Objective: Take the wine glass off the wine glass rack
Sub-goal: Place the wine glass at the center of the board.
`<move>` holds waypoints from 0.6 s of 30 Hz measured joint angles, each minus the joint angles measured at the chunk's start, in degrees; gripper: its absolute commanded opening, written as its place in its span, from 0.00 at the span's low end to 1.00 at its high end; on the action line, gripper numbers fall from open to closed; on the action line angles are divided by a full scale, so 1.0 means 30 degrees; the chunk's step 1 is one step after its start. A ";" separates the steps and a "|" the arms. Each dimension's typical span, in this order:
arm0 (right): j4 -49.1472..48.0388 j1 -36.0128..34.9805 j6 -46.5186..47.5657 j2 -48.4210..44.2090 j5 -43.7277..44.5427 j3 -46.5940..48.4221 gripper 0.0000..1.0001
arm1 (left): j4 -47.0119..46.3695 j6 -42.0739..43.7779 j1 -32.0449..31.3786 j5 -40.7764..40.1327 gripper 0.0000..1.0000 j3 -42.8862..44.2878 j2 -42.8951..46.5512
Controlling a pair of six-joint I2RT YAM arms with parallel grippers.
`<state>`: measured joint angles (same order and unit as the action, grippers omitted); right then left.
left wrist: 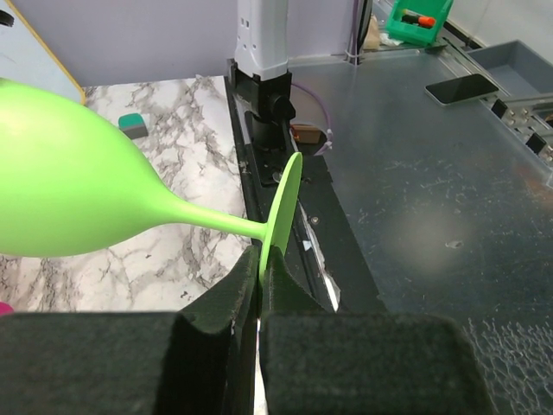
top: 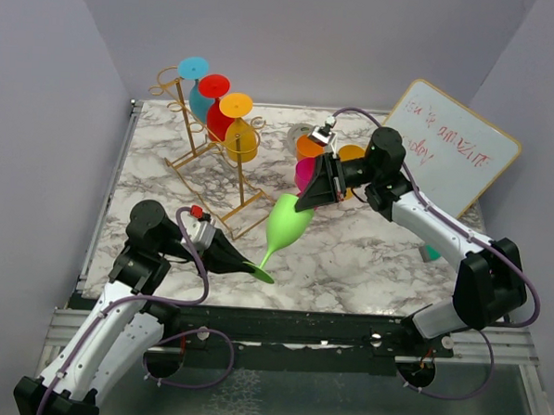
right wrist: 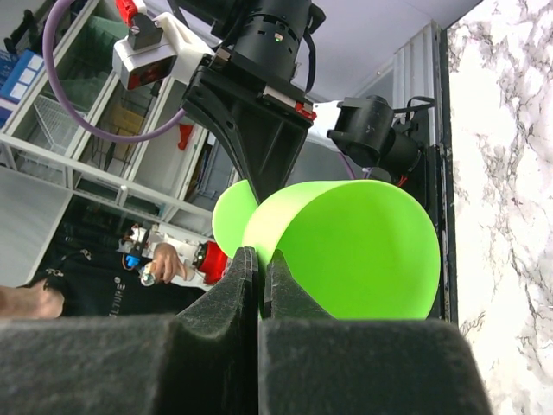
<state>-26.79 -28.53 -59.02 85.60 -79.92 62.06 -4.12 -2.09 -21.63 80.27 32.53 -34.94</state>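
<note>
A green wine glass (top: pixel 287 222) (left wrist: pixel 69 190) (right wrist: pixel 363 251) hangs tilted over the marble table, clear of the gold wire wine glass rack (top: pixel 182 110) at the back left. It is held at both ends. My left gripper (top: pixel 251 267) (left wrist: pixel 262 259) is shut on the edge of its flat foot. My right gripper (top: pixel 305 204) (right wrist: pixel 263 264) is shut on the rim of its bowl, one finger inside and one outside. Blue (top: pixel 200 97), red (top: pixel 219 111) and yellow (top: pixel 241 136) glasses hang upside down on the rack.
Orange and pink glasses (top: pixel 307 163) stand behind the right gripper. A whiteboard (top: pixel 452 147) leans at the back right. A teal eraser (top: pixel 431 253) (left wrist: pixel 132 125) lies under the right arm. The rack's wire base (top: pixel 244 210) reaches close to the green glass.
</note>
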 measured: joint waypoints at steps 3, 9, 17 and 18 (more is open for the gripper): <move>0.0102 0.0000 0.0109 -0.0066 -0.0044 0.0000 0.01 | 0.0015 -0.0109 0.0000 -0.0095 0.18 -0.0036 0.0095; 0.1268 -0.0015 0.1435 -0.0532 -0.0117 0.0007 0.00 | 0.0197 -0.0335 0.0000 -0.1603 0.48 -0.0102 0.0299; 0.3818 -0.0131 0.3920 -0.0583 -0.0036 0.0044 0.01 | 0.0561 -0.0423 0.0007 -0.3796 0.72 -0.0102 0.1195; 0.4175 -0.0131 0.4226 -0.0583 0.0029 0.0044 0.01 | 0.0685 -0.0408 0.0007 -0.3993 0.76 -0.0102 0.1297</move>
<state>-14.26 -28.93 -46.35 83.85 -79.83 62.19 -2.07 -3.31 -21.61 68.29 32.23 -31.05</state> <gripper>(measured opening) 0.027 0.650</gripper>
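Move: The green wine glass is slung between both hands, its middle about 6 cm ahead of the left hand and 4 cm to its right, slightly higher. From the right hand, pinching the rim, the pink glass by the placing area stands some 16 cm ahead, 4 cm right and 20 cm down; the orange glass is roughly 8 cm beyond it, and the rack stands about 18 cm ahead and 22 cm left of the hand. Open the left gripper well past half to let go of the green glass's foot, easing that hand about 2.5 cm forward and turning it some 10 degrees counter-clockwise, so its fingers end spread either side of the foot. Keep the right fingers pinched on the rim and let that hand sink about a centimetre, drawing back slightly. ##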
